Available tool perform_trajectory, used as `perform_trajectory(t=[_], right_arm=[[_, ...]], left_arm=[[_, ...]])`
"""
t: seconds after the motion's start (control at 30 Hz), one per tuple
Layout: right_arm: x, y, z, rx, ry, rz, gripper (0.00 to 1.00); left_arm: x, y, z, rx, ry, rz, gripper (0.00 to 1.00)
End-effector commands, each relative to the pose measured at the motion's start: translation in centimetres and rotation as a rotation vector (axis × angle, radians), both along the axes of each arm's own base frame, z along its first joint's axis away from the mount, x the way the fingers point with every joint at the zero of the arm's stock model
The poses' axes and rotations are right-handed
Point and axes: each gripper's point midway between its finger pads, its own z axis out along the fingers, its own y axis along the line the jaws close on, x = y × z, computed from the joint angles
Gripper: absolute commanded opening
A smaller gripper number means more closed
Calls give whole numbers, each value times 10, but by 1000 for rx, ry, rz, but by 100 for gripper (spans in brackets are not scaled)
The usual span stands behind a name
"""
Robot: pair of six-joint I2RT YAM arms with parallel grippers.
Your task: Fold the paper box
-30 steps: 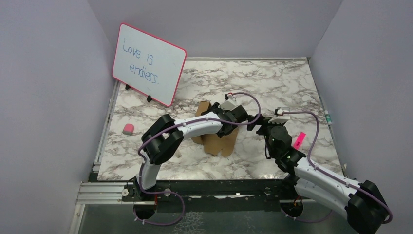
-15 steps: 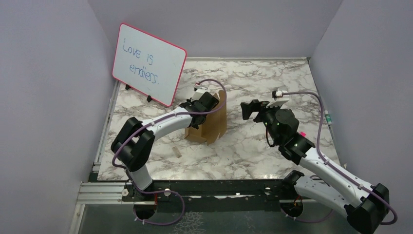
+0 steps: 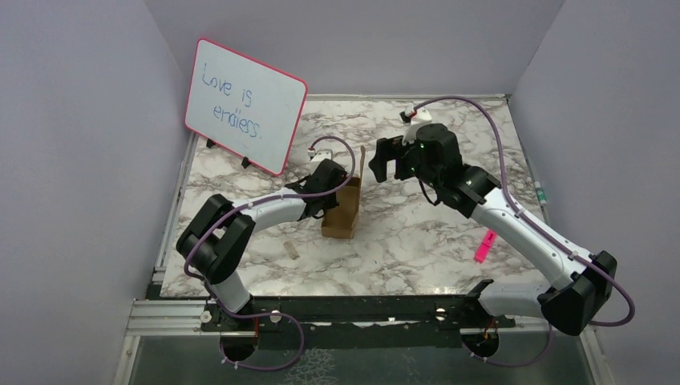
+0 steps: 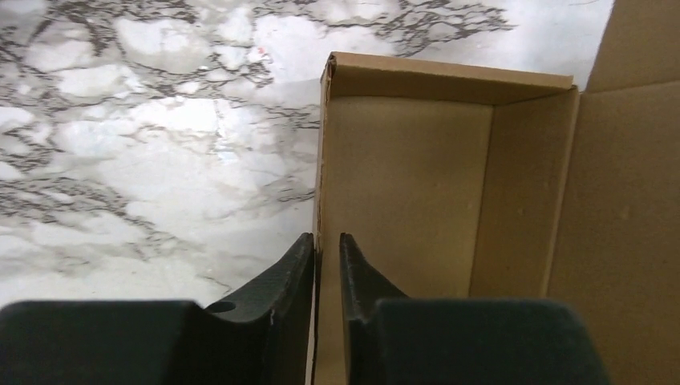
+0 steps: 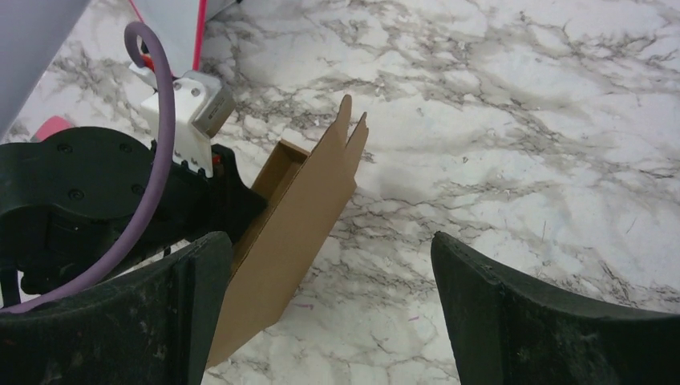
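Observation:
The paper box (image 3: 343, 210) is brown cardboard, standing open-topped on the marble table with one tall flap (image 3: 362, 167) upright on its right side. In the left wrist view its inside (image 4: 409, 176) shows. My left gripper (image 4: 321, 237) straddles the box's left wall, one finger outside and one inside, shut on that wall. From above, the left gripper (image 3: 339, 192) meets the box's left rim. My right gripper (image 3: 383, 164) hangs just right of the upright flap, wide open and holding nothing. In the right wrist view the box (image 5: 297, 224) lies below the open gripper (image 5: 327, 237).
A pink-framed whiteboard (image 3: 244, 104) stands at the back left. A pink marker (image 3: 482, 245) lies front right under the right arm. A small cardboard scrap (image 3: 293, 249) lies in front of the box. A small pink item (image 5: 52, 127) sits under the left arm.
The left arm has turned the box, its flap now upright. The right arm swung from the front right to the far side beside the flap, staying open.

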Motion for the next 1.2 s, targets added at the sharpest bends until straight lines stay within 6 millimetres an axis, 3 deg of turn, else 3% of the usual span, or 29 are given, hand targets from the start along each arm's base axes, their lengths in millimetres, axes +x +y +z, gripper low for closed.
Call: perform_trajectory(t=[0.0,0.2,0.47,0.6,0.7,0.77,0.83,1.07,1.17], right_arm=[[-16,10,-16,-69,147,96,99],[-17,22,-33,-92,264,96,96],[-19,50,-44,-80,345,84,89],[-21,62,-49,-108,373,93,82],[-22,64,-59,-150,397,86,74],[-22,65,-65,-181,410,86,67],[-23,65,-70,-207,420,92,56],[-20,67,-72,-283,432,132,28],[-16,67,-72,-335,412,163,14]], left_arm=[[4,-21,25,-148,-48,-21,27],[0,4,55,-157,-89,-12,48],[-12,80,108,9,-147,32,70],[-31,80,164,-36,-205,-54,76],[-44,94,204,-27,-316,-74,83],[-51,106,221,-7,-385,-70,87],[-54,118,228,21,-443,-46,90],[-52,141,205,80,-489,10,99],[-53,163,198,123,-485,72,99]])
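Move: Astride the box's left wall, near its mid-length, the left hand has the box's middle about 4 cm to its right and 2 cm lower; the small block lies some 11 cm back, 8 cm left and 4 cm below. From the right hand, the standing lid's middle is roughly 8 cm left, 1 cm ahead and 15 cm below, and the box's middle about 12 cm left, 1 cm ahead and 24 cm down. Opening wide, the left fingers come free of the box's left wall and the hand rises over 20 cm, swings some 13 cm left and a little back, its fingers tipping up, before sinking slightly. Meanwhile the right hand comes down and left about 7 cm each way to the lid's top edge, tips about 25 degrees further down and closes its wide-open fingers to pinch that edge. ##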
